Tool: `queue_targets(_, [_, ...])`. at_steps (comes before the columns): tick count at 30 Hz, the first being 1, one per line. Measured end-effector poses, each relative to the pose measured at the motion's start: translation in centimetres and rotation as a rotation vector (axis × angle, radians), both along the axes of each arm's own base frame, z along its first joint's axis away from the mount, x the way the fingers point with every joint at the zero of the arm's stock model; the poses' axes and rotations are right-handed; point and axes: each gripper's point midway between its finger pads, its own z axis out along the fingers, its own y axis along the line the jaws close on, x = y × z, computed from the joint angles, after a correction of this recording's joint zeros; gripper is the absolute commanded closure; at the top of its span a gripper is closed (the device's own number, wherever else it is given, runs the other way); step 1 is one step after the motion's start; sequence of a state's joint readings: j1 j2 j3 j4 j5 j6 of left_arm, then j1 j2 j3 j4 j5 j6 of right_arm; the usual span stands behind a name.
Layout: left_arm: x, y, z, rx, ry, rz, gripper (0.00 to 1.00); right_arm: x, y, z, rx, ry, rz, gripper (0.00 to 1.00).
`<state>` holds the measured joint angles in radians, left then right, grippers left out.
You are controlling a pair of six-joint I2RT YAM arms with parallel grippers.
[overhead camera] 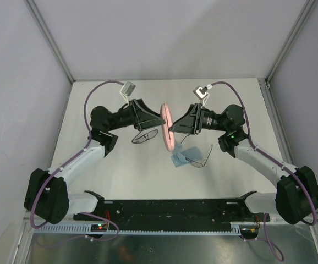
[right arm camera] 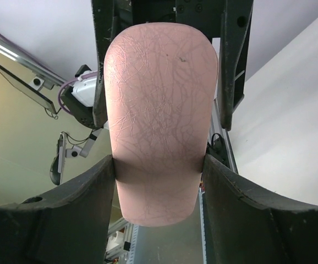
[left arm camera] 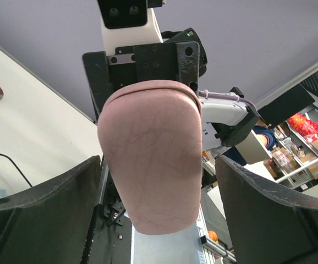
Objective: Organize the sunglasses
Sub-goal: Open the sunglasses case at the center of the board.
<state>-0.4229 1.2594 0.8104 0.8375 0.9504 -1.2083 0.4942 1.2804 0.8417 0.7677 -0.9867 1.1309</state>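
A pink oblong case point(overhead camera: 166, 127) hangs on edge above the table between the two arms. My right gripper point(overhead camera: 173, 127) is shut on it, and both fingers press its sides in the right wrist view point(right arm camera: 158, 158). My left gripper point(overhead camera: 160, 117) faces it from the other side, open. Its fingers straddle the pink case point(left arm camera: 148, 165) with a gap showing on the right side. One pair of sunglasses point(overhead camera: 146, 136), with see-through lenses, lies on the table below the left gripper. A thin wire pair point(overhead camera: 198, 159) rests partly on the light blue cloth point(overhead camera: 180, 157).
The white table point(overhead camera: 120, 170) is bounded by walls on the left, back and right. A black rail point(overhead camera: 164, 209) runs along the near edge between the arm bases.
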Motion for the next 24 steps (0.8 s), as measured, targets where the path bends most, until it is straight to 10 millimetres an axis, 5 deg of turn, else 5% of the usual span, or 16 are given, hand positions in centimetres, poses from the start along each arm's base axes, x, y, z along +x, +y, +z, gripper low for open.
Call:
queue_targets(9, [-0.51,-0.17,0.07,0.000,-0.006,-0.023,0.27,0.11,0.09,-0.60,-0.021,-0.001,-0.007,0.62])
queue_targets(14, [-0.56,-0.19,-0.03,0.003,-0.003,-0.027,0.46,-0.15,-0.02,-0.42,-0.022,-0.022,-0.009,0.63])
queue_targets(24, [-0.67,-0.31,-0.49,0.014,0.003,-0.046,0.52,-0.21,-0.10,-1.06,-0.058,-0.036,-0.035,0.65])
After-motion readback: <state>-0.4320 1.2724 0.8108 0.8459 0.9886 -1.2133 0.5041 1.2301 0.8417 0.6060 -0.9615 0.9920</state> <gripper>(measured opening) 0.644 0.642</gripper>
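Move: The right gripper already holds the pink sunglasses case. For the open left gripper, the case's middle is only about 2 cm to the right, level in height and reach. For the right hand it is some 2 cm to the left and 2 cm ahead. Far below the left hand, about 33 cm down, the blue cloth lies some 10 cm to the right and 4 cm ahead; a pair of sunglasses lies about 8 cm left and 12 cm ahead. Close the left gripper on its side of the case until its fingers pinch the case's two long edges and stop there, letting that hand ease back only about half a centimetre. Keep the right gripper shut on the opposite side, sinking about 1 cm with a slight tilt. ##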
